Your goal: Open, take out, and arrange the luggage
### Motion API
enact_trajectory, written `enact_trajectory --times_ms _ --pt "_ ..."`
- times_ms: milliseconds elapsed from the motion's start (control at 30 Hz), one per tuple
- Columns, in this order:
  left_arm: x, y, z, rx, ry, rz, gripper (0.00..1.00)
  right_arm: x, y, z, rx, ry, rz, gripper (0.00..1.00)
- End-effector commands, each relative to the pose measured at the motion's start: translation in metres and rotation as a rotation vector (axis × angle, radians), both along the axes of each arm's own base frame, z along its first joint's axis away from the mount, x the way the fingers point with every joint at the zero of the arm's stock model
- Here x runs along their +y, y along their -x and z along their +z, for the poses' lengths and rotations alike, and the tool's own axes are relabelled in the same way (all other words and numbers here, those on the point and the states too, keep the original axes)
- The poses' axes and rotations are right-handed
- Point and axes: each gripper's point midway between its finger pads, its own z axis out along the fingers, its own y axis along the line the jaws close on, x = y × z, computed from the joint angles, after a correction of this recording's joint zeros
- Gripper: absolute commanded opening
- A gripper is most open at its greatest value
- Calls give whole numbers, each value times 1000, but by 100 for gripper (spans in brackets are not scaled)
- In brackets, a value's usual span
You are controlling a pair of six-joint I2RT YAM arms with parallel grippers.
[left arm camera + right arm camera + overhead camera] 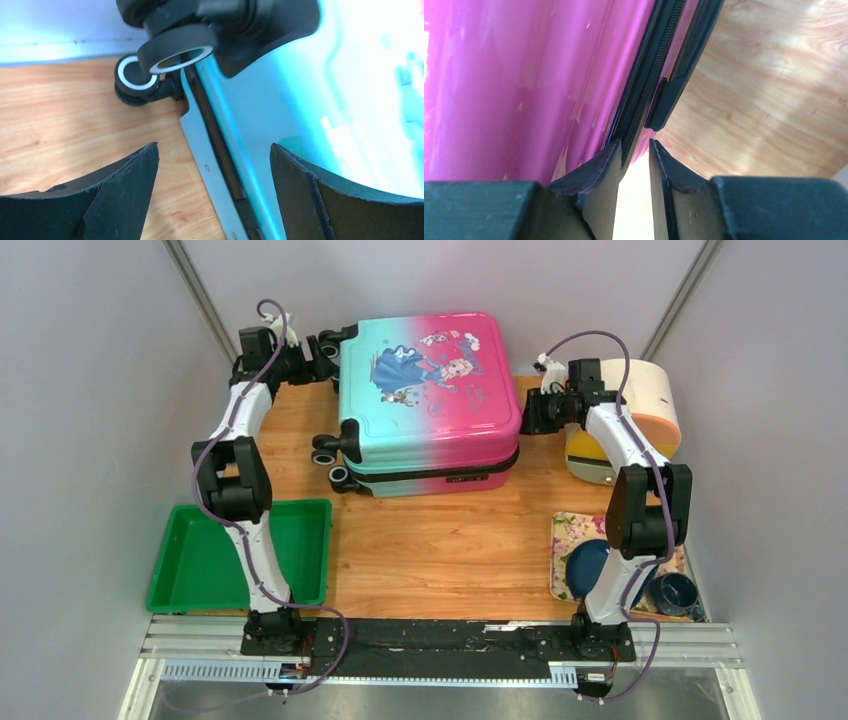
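Observation:
The luggage (430, 390) lies flat and closed on the wooden table, teal on its left half and pink on its right, with the cartoon print facing up. My left gripper (320, 355) is at its far left corner by the black wheels (187, 50). It stands open (214, 146) astride the teal shell's edge (310, 100), touching nothing. My right gripper (528, 412) is against the pink side (524, 75). Its fingertips (634, 142) stand a narrow gap apart at the black zipper seam (649, 85). Nothing shows between them.
A green tray (200, 560) sits at the near left beside the left arm. A cream-and-orange round container (640, 405) stands at the far right behind the right arm. A floral mat (570, 530) at the near right carries a blue plate (588, 565) and a blue cup (675, 592).

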Motion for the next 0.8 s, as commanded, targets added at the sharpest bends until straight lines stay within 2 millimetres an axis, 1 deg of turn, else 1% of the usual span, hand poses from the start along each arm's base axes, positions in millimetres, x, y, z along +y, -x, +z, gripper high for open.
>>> enact_trajectory --times_ms 0,33,67,100,133,167,200,233,267,300,333,367,433,467,500,533,567,600,667,700,767 --pt "19 17 112 -209 2 -25 90 83 59 42 -30 -161 253 32" --pt "28 24 119 -214 -15 -8 91 90 60 47 -52 -175 258 32" --pt "44 40 130 -212 -49 13 91 96 65 55 -79 -177 274 32" --pt "48 52 133 -207 -59 0 91 109 75 52 -77 -176 302 32" --pt "54 63 134 -195 -72 7 91 117 75 58 -113 -180 321 32" --pt "57 84 129 -162 -82 11 91 124 78 59 -126 -174 330 33" --pt "66 96 125 -146 -84 26 90 138 84 62 -137 -174 362 33" --pt "68 108 121 -131 -84 33 91 145 86 66 -151 -176 375 33" --pt "66 128 113 -108 -79 30 91 152 87 66 -156 -172 383 34" --pt "68 141 112 -105 -60 18 91 161 91 69 -167 -172 406 34" --pt "67 150 108 -93 -54 18 91 165 90 75 -188 -174 413 35" --pt "64 166 101 -59 -36 28 91 167 89 79 -193 -181 412 36" --pt "69 180 95 -40 -18 54 90 163 85 93 -209 -183 401 39" --pt "69 190 89 -28 -1 73 90 160 84 98 -214 -185 406 45" --pt "70 195 86 -29 7 83 90 148 78 103 -233 -174 397 49" --pt "78 199 83 -29 15 111 90 139 77 103 -218 -170 386 54" --pt "79 203 77 -24 24 126 90 133 74 113 -229 -182 380 63" --pt "84 203 74 -19 31 141 90 116 64 115 -217 -193 327 67" --pt "89 202 68 5 61 147 89 100 51 122 -224 -197 279 73" --pt "89 202 69 6 69 138 88 88 43 125 -236 -194 245 75" --pt "90 196 70 7 82 133 88 76 28 118 -234 -168 196 75"
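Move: The suitcase lies on its side, its middle roughly 9 cm back and 23 cm to the right of the left hand, some 8 cm lower; its near upper caster, which the left hand goes for, is about 18 cm back, straight in line and slightly lower. The far caster sits 5 cm ahead and 2 cm right of that hand. From the right hand, at the pink end, the suitcase's middle is about 21 cm left and 3 cm ahead, the rounded cabinet some 20 cm right and level with it. The suitcase's pink end is pushed left by the right fingers, already against it, going about 14 cm left and 10 cm back; the hand then comes away up, right and forward, fingers opening. The left hand, staying open, leaves the far caster, rising 12 cm and swinging 20 cm back and somewhat left, then sinks towards the near caster. ##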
